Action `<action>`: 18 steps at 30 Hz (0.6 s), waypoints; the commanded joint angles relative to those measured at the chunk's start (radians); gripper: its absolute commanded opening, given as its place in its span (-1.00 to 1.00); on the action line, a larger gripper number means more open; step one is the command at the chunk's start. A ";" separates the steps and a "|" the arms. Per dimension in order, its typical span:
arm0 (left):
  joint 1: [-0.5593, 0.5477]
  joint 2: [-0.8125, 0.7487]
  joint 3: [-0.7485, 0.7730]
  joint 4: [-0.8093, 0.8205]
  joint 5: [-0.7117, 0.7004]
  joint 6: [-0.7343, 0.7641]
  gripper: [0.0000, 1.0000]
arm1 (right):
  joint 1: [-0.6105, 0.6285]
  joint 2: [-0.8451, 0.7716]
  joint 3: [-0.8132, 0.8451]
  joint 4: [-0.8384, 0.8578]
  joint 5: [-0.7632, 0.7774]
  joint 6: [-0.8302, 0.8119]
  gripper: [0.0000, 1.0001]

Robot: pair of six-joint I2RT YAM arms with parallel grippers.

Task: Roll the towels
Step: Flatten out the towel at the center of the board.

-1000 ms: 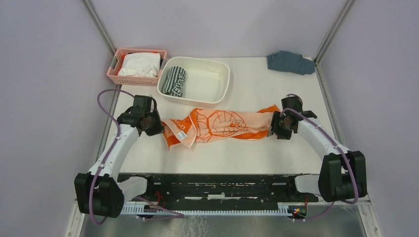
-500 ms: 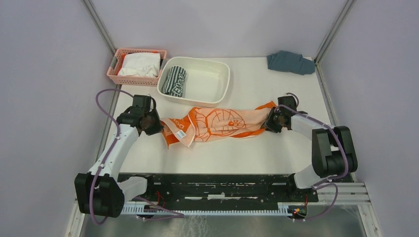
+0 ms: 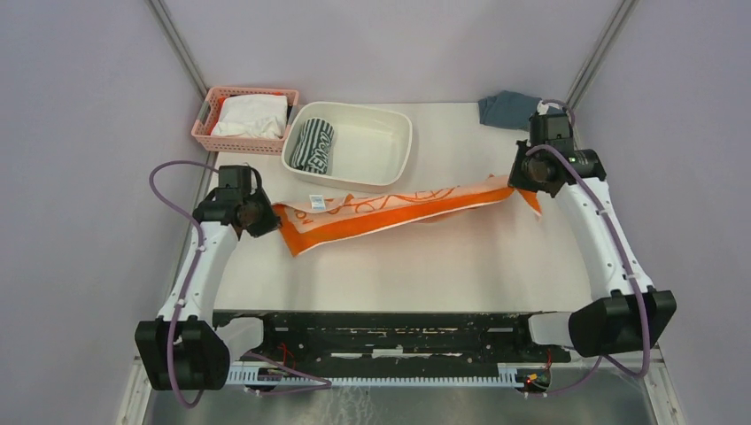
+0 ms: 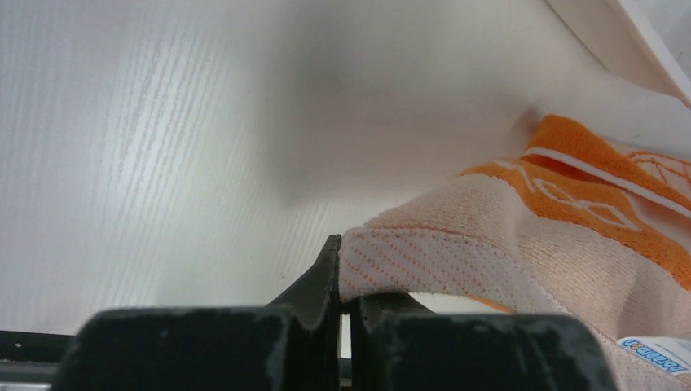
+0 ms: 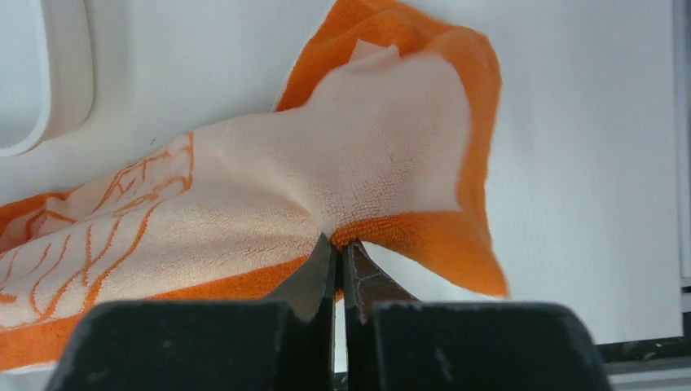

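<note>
The orange towel (image 3: pixel 390 209) with its peach centre hangs stretched in a long band between my two grippers, above the table. My left gripper (image 3: pixel 266 218) is shut on its left end (image 4: pixel 424 261). At the far right, my right gripper (image 3: pixel 516 180) is shut on the towel's orange border (image 5: pixel 383 228), and a corner flap droops past it. The green-and-white striped towel (image 3: pixel 313 145) lies rolled in the white tub (image 3: pixel 394 168) at the back.
A pink basket (image 3: pixel 205 129) holding a white cloth (image 3: pixel 251 116) stands at the back left. A blue-grey cloth (image 3: pixel 507 109) lies at the back right corner, just behind my right wrist. The tub's front rim is close behind the stretched towel.
My right gripper closed on the orange towel's right end and swung it back and to the right, lifting it. The crumpled towel pulled out into a taut band. My left gripper shifted slightly left.
</note>
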 commanded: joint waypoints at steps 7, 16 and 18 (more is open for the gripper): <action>0.052 0.019 -0.098 0.083 0.070 -0.069 -0.95 | -0.012 0.106 -0.040 -0.047 0.024 -0.103 -0.40; 0.054 0.123 -0.103 0.163 0.027 -0.059 -0.95 | -0.053 0.104 -0.161 0.041 0.015 -0.051 0.04; 0.054 0.136 -0.090 0.169 -0.002 -0.050 -0.95 | -0.094 0.081 -0.216 0.045 0.011 -0.025 0.06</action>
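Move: Both hands hold the orange towel up between them. Its laying place, the board's centre, is about 29 cm right of the left hand, 3 cm ahead and 13 cm below. The white bin stands some 25 cm ahead of that hand and 15 cm right; the pink basket is 31 cm ahead and 12 cm left. From the right hand the centre lies 23 cm left, 4 cm back and 19 cm below, the blue-grey cloth 28 cm ahead and 9 cm right. Up a quick 3 cm, then sharply down to end some 9 cm below its start and a little back, the right hand opens to about half and lets go of the orange towel, its fingers tipping steeper towards the board. The left hand sinks about 6 cm alongside, keeping its pinch on the towel's left end and tipping slightly down. ##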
